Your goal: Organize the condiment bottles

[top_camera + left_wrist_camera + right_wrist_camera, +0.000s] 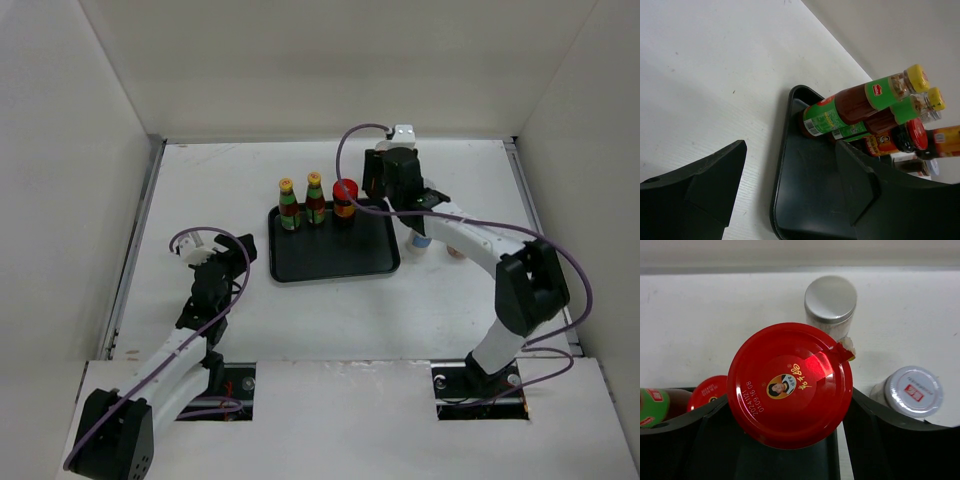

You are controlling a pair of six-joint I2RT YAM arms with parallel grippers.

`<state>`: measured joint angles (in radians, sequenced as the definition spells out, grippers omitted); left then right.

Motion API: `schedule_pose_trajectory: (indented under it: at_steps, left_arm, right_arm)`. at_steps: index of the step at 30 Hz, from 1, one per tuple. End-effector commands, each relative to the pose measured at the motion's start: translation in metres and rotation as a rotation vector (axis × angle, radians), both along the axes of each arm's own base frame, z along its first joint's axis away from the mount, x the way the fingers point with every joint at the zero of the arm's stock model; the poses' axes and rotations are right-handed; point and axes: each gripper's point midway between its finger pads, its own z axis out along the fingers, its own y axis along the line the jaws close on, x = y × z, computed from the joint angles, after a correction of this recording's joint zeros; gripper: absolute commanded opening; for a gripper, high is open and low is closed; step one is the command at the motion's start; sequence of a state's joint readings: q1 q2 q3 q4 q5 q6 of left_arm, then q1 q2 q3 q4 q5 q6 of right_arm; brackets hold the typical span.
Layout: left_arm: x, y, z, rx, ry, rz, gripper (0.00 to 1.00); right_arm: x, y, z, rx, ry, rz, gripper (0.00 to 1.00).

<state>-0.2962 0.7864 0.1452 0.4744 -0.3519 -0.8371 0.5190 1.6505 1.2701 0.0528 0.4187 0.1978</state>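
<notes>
Two slim sauce bottles with yellow caps (288, 205) (315, 198) stand along the back of the black tray (335, 262), with a red-lidded jar (345, 198) beside them. My right gripper (392, 190) is at the tray's back right corner. In the right wrist view it (790, 400) is shut on a second red-lidded jar (790, 382), a finger on each side, above the tray's right edge. The first jar's lid (707, 390) shows to its left. My left gripper (790, 150) stands open with nothing in it, above the bare table just left of the tray.
Two shaker jars with grey lids (831, 297) (916, 390) stand on the table right of the tray; one (420, 242) shows partly under the right arm. White walls enclose the table on three sides.
</notes>
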Motion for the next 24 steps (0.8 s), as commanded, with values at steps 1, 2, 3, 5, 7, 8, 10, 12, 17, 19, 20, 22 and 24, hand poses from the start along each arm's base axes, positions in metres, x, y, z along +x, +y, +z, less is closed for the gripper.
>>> schedule_pose_trajectory:
  at_steps: [1,2,3,5,7,8,10,12,17,19,20,22,24]
  left_arm:
    - [0.002,-0.002,0.019,-0.003,-0.068,-0.006,0.70]
    - [0.002,-0.001,0.019,-0.001,-0.068,-0.005,0.70]
    - [0.003,-0.001,0.018,-0.001,-0.065,-0.005,0.70]
    - [0.003,-0.003,0.017,0.001,-0.057,-0.011,0.70]
    - [0.003,-0.003,0.018,0.000,-0.062,-0.011,0.70]
    - [0.003,-0.004,0.018,0.000,-0.063,-0.011,0.70]
    - [0.004,-0.003,0.015,0.003,-0.055,-0.010,0.70]
    - [0.004,-0.005,0.015,0.003,-0.051,-0.018,0.70]
    - [0.004,-0.005,0.015,0.003,-0.051,-0.018,0.70]
    - [0.004,-0.006,0.017,0.000,-0.059,-0.022,0.70]
    - [0.003,-0.005,0.018,0.001,-0.061,-0.019,0.70]
    - [0.003,-0.005,0.018,0.005,-0.062,-0.017,0.70]
    - [0.003,-0.006,0.016,0.006,-0.057,-0.020,0.70]
  right_arm:
    - [0.019,0.014,0.045,0.149,-0.162,-0.011,0.56]
    - [0.019,0.017,0.039,0.164,-0.153,-0.005,0.56]
    - [0.020,0.020,0.033,0.174,-0.144,-0.002,0.56]
    - [0.021,0.021,0.025,0.185,-0.132,-0.003,0.56]
    - [0.019,0.022,0.017,0.192,-0.122,-0.003,0.56]
    - [0.018,0.023,0.013,0.197,-0.117,-0.004,0.56]
    - [0.017,0.023,0.002,0.208,-0.103,-0.009,0.56]
    - [0.018,0.023,-0.012,0.208,-0.085,-0.021,0.56]
    - [0.020,0.023,-0.035,0.222,-0.065,-0.033,0.57]
    - [0.021,0.023,-0.038,0.222,-0.070,-0.039,0.57]
    - [0.022,0.022,-0.037,0.221,-0.077,-0.043,0.58]
    - [0.023,0.021,-0.040,0.208,-0.079,-0.050,0.58]
    - [0.024,0.021,-0.043,0.200,-0.076,-0.053,0.62]
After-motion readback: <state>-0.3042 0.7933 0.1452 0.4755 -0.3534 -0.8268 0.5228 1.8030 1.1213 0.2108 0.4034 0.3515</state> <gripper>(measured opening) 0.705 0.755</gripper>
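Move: My right hand already holds a red-capped jar. The free tray spot for it is almost straight below, about 1 cm left and 17 cm down. The tray's own red-capped jar stands some 8 cm to my left, the silver-capped bottle about 11 cm straight ahead, and the grey-lidded jar 9 cm right and 3 cm ahead, all roughly 12 cm below. From my left hand the spot lies about 16 cm ahead, 32 cm right and 8 cm down. I bring my right hand almost straight down, about 11 cm, lowering the gripped jar into the tray's far right corner, close along the right side of the jar already standing there. I drop fast at first, ease off partway, then sink on, tipping the fingers down by some 10 degrees and keeping my grip. ##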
